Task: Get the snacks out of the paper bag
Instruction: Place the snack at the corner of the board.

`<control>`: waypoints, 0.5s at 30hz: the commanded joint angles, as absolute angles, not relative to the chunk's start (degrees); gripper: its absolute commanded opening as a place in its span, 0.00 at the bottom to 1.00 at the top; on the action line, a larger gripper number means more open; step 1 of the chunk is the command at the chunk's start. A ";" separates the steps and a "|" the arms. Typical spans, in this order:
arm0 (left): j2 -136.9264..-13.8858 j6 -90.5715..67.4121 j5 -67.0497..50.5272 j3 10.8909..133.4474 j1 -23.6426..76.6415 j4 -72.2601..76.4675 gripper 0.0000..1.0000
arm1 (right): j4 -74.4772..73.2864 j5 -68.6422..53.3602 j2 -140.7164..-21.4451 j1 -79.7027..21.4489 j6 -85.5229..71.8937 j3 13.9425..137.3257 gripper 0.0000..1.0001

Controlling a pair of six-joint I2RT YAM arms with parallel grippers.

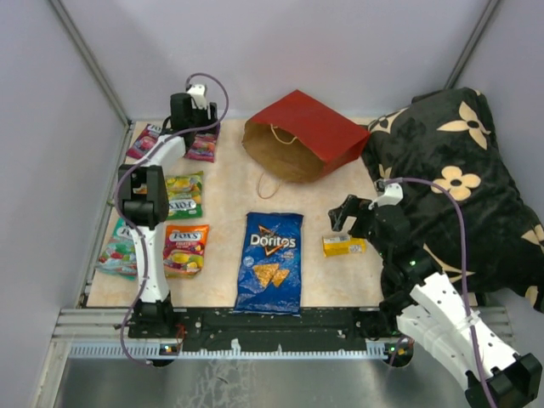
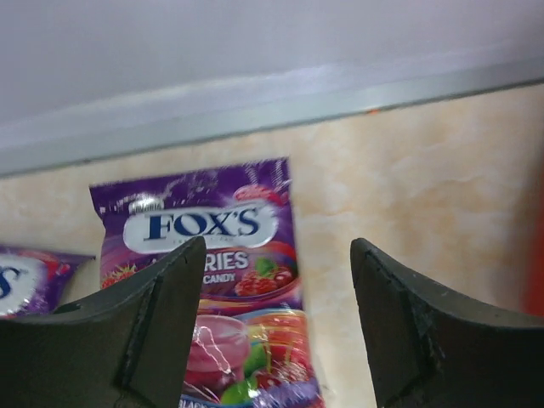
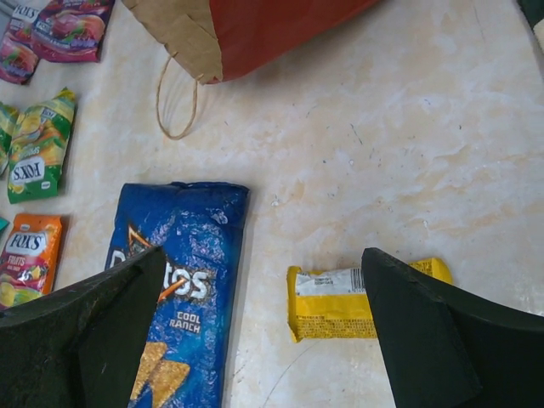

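The red paper bag (image 1: 297, 136) lies on its side at the back, brown mouth toward the left, twine handle on the table; its mouth edge also shows in the right wrist view (image 3: 255, 25). The blue Doritos bag (image 1: 270, 262) lies flat in the middle. A small yellow box (image 1: 344, 246) lies to its right. My right gripper (image 3: 263, 255) hangs open above the table just behind the yellow box (image 3: 365, 302). My left gripper (image 2: 277, 246) is open at the back left, just over a purple Fox's packet (image 2: 208, 255), holding nothing.
Along the left side lie a second purple packet (image 1: 143, 141), a green one (image 1: 183, 195), an orange one (image 1: 187, 248) and a teal one (image 1: 119, 251). A black flowered cushion (image 1: 450, 187) fills the right side. Grey walls close off the back and sides.
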State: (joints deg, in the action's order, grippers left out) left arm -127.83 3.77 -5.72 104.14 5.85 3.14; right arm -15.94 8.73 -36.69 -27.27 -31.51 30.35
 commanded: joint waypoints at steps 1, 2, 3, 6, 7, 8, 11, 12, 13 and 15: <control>-135.57 1.79 -0.54 110.09 3.89 -3.63 0.76 | -17.14 10.78 -34.09 -26.99 -30.13 31.02 0.99; -135.98 1.26 -0.56 109.91 3.56 -3.88 0.76 | -17.23 10.96 -33.88 -26.98 -30.09 30.76 0.99; -136.05 0.63 -0.87 109.42 3.28 -3.95 0.77 | -17.24 11.18 -33.91 -26.98 -30.06 30.49 0.99; -136.21 -0.44 -2.25 107.38 2.48 -4.05 0.78 | -16.27 10.79 -34.89 -26.98 -30.21 30.14 0.99; -136.35 -0.52 -2.81 106.96 2.35 -4.37 0.78 | -15.82 10.50 -35.34 -26.98 -30.15 30.20 0.99; -136.48 -0.53 -3.15 106.74 2.24 -5.03 0.79 | -15.50 10.15 -35.94 -26.99 -30.17 30.33 0.99; -136.16 -0.49 -3.87 105.59 2.05 -6.33 0.79 | -14.74 9.65 -37.16 -26.98 -30.02 30.97 0.99; -135.54 -0.45 -4.01 104.37 2.06 -6.10 0.78 | -14.56 9.60 -37.40 -26.98 -29.86 31.19 0.99; -134.67 -0.44 -4.08 103.09 1.98 -5.51 0.78 | -14.44 9.56 -37.60 -26.98 -29.80 31.30 0.99; -132.85 -0.36 -4.34 99.03 1.95 -4.10 0.79 | -14.41 9.66 -37.62 -26.98 -29.65 31.46 0.99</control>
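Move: The purple Fox's berries bag I have just laid down is about 10 cm below my left hand, some 4 cm to its left and a touch nearer me. Another purple bag lies about 14 cm left of it, the green Fox's bag some 17 cm nearer and 3 cm to its left. The red paper bag is roughly 27 cm to my left hand's right. From my right hand the berries bag is about 37 cm ahead and 43 cm left. I drop my left hand fast, about 10 cm, onto the berries bag, tipping the still open fingers some 10 degrees further down and swinging a little counter-clockwise. As I sink I shift left; once low I creep on a bit further left, about 5 cm in all, fingertips pressing on the bag's front face to nudge it towards the other purple bag. ##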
